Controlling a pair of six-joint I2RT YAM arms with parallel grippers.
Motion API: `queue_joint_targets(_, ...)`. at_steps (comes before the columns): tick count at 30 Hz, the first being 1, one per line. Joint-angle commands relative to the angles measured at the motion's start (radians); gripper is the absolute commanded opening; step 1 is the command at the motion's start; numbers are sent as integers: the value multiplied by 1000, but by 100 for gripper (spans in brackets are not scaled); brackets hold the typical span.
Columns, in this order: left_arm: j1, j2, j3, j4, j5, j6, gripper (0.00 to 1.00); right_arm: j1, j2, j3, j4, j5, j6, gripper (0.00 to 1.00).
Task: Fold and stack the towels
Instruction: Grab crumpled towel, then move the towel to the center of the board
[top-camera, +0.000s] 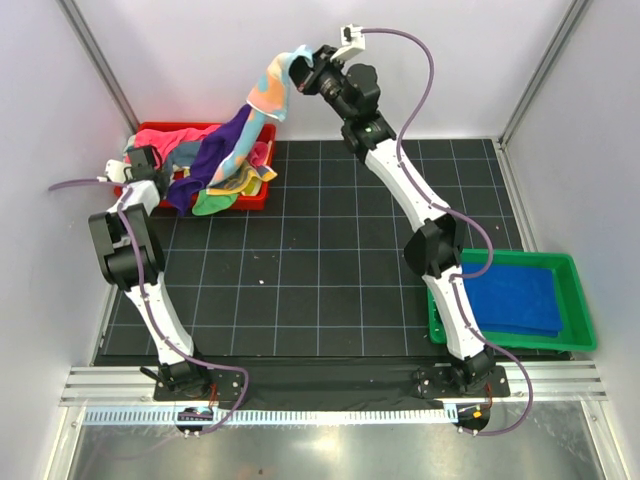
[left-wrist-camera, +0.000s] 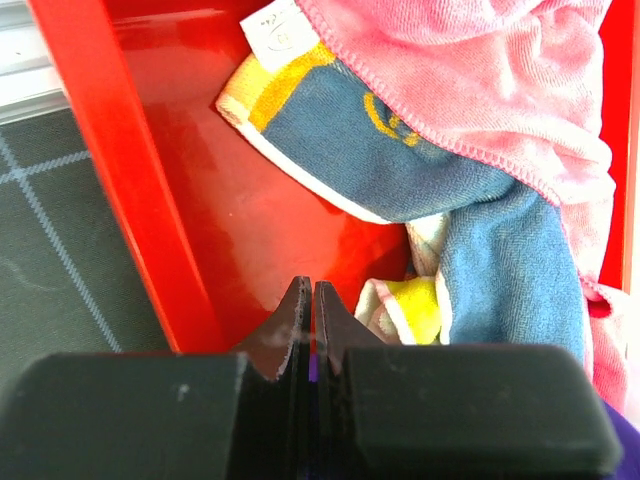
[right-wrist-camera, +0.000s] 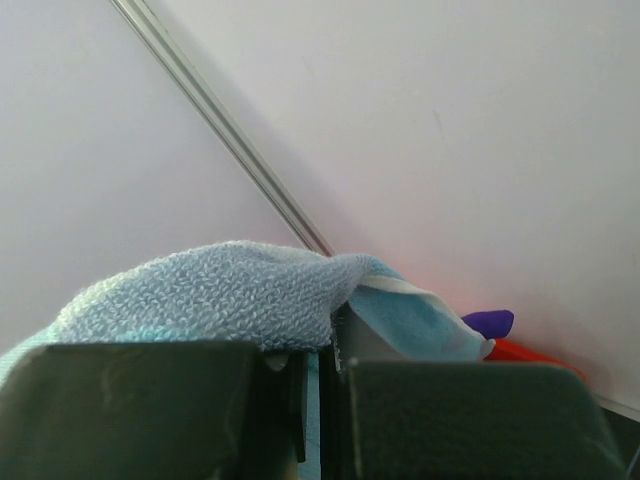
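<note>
My right gripper (top-camera: 305, 78) (right-wrist-camera: 325, 345) is raised high at the back and shut on a light blue towel with coloured dots (top-camera: 270, 90) (right-wrist-camera: 200, 295). That towel hangs down, and a purple towel (top-camera: 228, 148) (right-wrist-camera: 488, 322) trails from it into the red tray (top-camera: 255, 195). Pink (left-wrist-camera: 480, 80) and teal-and-yellow (left-wrist-camera: 400, 150) towels lie heaped in the tray. My left gripper (top-camera: 140, 158) (left-wrist-camera: 307, 285) sits low inside the tray's left end, jaws shut tip to tip. A purple sliver shows in the slit behind the tips. A folded royal blue towel (top-camera: 515, 295) lies in the green tray (top-camera: 578, 300).
The red tray's wall (left-wrist-camera: 130, 200) stands just left of my left fingers. The black gridded mat (top-camera: 320, 260) lies between the two trays. White enclosure walls and a metal post (right-wrist-camera: 230, 140) are close behind the raised right gripper.
</note>
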Motion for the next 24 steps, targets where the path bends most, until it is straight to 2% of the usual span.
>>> queue_joint_targets(1, 11, 19, 27, -25, 16, 4, 0, -7, -100, 55, 48, 12, -20, 1)
queue_joint_targets(6, 11, 20, 23, -5, 44, 9, 1, -7, -118, 53, 47, 12, -19, 1)
queue_joint_targets(10, 11, 8, 9, 22, 64, 19, 7, -9, -137, 53, 47, 10, -20, 1)
queue_joint_targets(13, 11, -4, 3, 51, 82, 25, 16, -9, -160, 47, 42, 9, -28, 1)
queue_joint_targets(20, 2, -44, -25, 114, 121, 50, 53, -15, -250, -37, 42, 4, -34, 1)
queue_joint_targets(24, -21, -83, -60, 179, 124, 74, 65, -18, -292, -86, 18, 0, -45, 1)
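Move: The left hand, shut, is down in the red bin at the purple towel's left end; the towel's middle lies about 18 cm right and 5 cm ahead, with the pink towel 11 cm ahead and 6 cm right of the hand. The right hand holds the patterned towel's top edge high up; its hanging middle is some 14 cm left and 19 below, the bin's middle about 34 cm left, 1 ahead and 38 below. From the left hand, that towel's middle is 33 cm right, 3 ahead, 17 up. Upwards and picking up speed, the right hand draws the pinched patterned towel away from the bin, rising about 9 cm while coming back some 5 and going right about 4, fingers still shut and tipping up slightly. The left hand stays low at first, then opens wide over the purple towel, letting go of it, and eases up, forward and right by roughly 2 cm each. ##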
